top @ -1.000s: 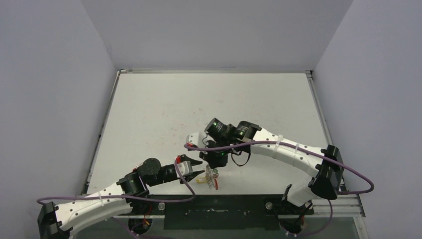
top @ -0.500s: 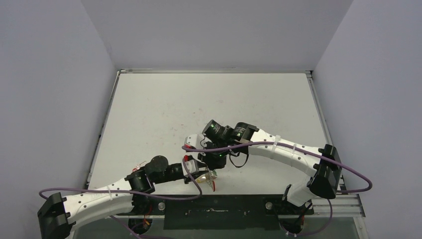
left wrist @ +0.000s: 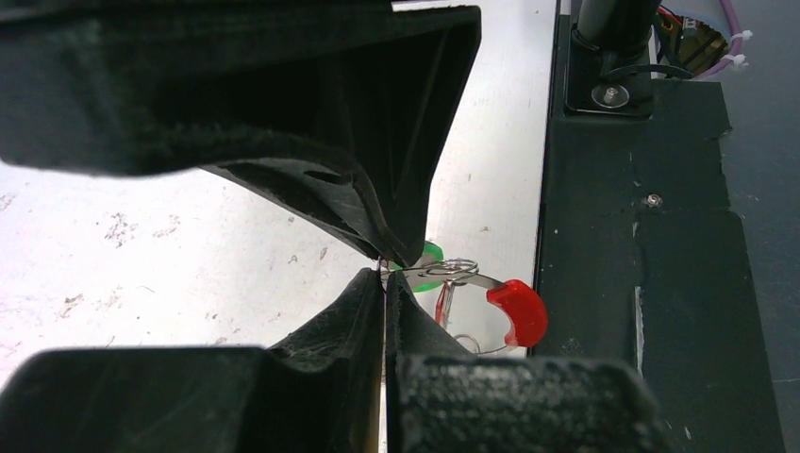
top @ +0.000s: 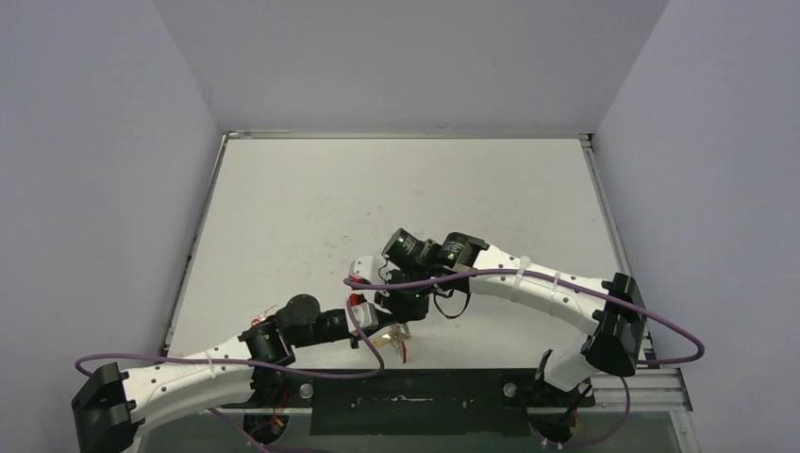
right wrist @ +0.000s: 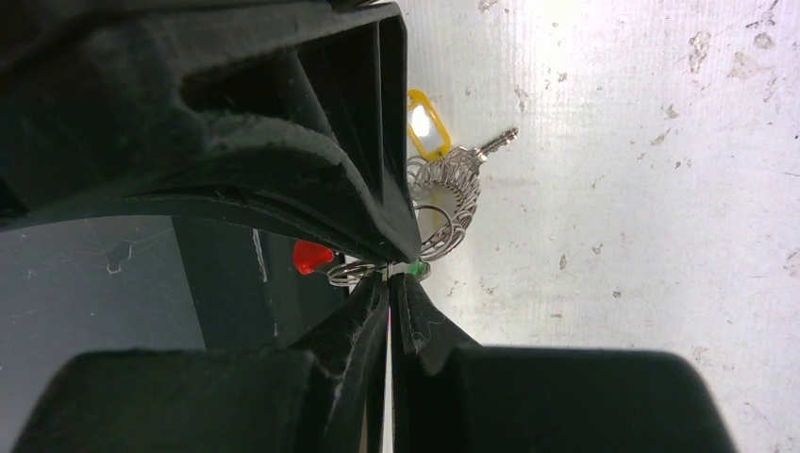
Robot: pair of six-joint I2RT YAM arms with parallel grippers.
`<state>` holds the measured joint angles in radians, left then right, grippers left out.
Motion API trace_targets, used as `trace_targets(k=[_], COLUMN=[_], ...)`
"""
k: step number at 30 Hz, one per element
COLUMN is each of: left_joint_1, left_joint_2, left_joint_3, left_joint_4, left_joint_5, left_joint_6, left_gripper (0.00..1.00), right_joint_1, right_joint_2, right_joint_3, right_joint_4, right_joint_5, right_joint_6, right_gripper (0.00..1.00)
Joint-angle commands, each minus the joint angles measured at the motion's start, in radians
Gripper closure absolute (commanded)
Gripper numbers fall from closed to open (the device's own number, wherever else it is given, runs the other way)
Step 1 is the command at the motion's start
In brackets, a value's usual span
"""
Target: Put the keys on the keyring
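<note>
The keyring (left wrist: 472, 280) is a thin silver wire with a red plastic piece (left wrist: 517, 311), held just above the table's near edge. My left gripper (left wrist: 385, 276) is shut, with a thin wire of the ring pinched at its tips. The right gripper (right wrist: 389, 276) is shut too, tip to tip with the left one, and the ring's bundle hangs from it. A green tag (left wrist: 432, 253) sits right behind the meeting tips. A yellow-tagged key (right wrist: 426, 127) and small coiled rings (right wrist: 451, 203) hang off the bundle. From above, the bundle (top: 400, 337) lies on the near side of the meeting tips.
The black base plate (left wrist: 651, 283) with its bolts runs along the table's near edge, right beside the bundle. Purple cables (top: 528, 276) loop along both arms. Grey walls close in the white table (top: 396, 189) on three sides.
My left gripper moved in to the right toward the hanging bundle and went from open to shut at the right gripper's tips. The right gripper shifted slightly left and stayed shut.
</note>
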<state>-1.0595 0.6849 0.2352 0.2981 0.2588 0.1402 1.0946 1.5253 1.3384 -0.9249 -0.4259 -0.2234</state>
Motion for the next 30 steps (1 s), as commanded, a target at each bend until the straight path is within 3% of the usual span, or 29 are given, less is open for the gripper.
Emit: trace_targets(k=[1,7,13,17,22,25,30], left_joint_1=[-0.004,-0.004,-0.004,-0.004,-0.004,-0.005,-0.004], left_joint_2=[0.011,0.011,-0.019,-0.057,-0.084,-0.094,-0.105], left_joint_3=[0.040,0.041,-0.007,-0.062,-0.135,-0.165,-0.167], left_joint_4=[0.056,0.053,0.126,0.215,0.360,0.437,0.427], left_joint_5=[0.028,0.024,-0.007,-0.033,-0.053,-0.068,-0.079], left_joint_6=[0.005,0.007,-0.021,-0.053,-0.088,-0.110,-0.117], left_gripper=[1.00,1.00,1.00,1.00,1.00,1.00,1.00], right_joint_1=[0.009,0.009,-0.010,-0.085,-0.185,-0.199,-0.197], right_joint_2=[0.001,0.002,-0.064,-0.174,-0.313,-0.348,-0.338], right_joint_3=[0.052,0.051,-0.019,-0.136,-0.301,-0.352,-0.402], right_joint_4=[0.028,0.035,0.131,0.269,0.474,0.534,0.629], right_joint_5=[0.013,0.033,0.061,-0.074,-0.283,-0.330,-0.388], right_joint_6=[0.010,0.006,0.011,-0.013,-0.013,-0.015,0.056], right_gripper=[1.00,1.00,0.63,0.55,0.52,0.52,0.52])
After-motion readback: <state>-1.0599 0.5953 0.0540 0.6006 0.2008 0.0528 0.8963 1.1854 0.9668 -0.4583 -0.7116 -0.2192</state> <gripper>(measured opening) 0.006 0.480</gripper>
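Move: Both hands already pinch the keyring's wire at nearly one point. From the left hand, the middle of the bunch hangs about 3 cm below, some 2 cm back and 1 cm to its right; from the right hand, it lies about 3 cm below and 2 cm back. Counted from the right hand, the yellow tag is roughly 3 cm back, 1 cm left and 5 cm down, and the red sleeve is some 4 cm back, 2 cm right and 5 cm down. The right fingers let go of the keyring, opening to about half, while the left fingers keep their pinch on it. Freed, the right hand eases forward some 2.5 cm, then climbs about 4 cm, up and away above the left fingertips, its down-slanted fingers swinging nearly 30 degrees towards level. The left hand lifts the keyring about 1 cm, tipping its fingertips up some 10 degrees. ##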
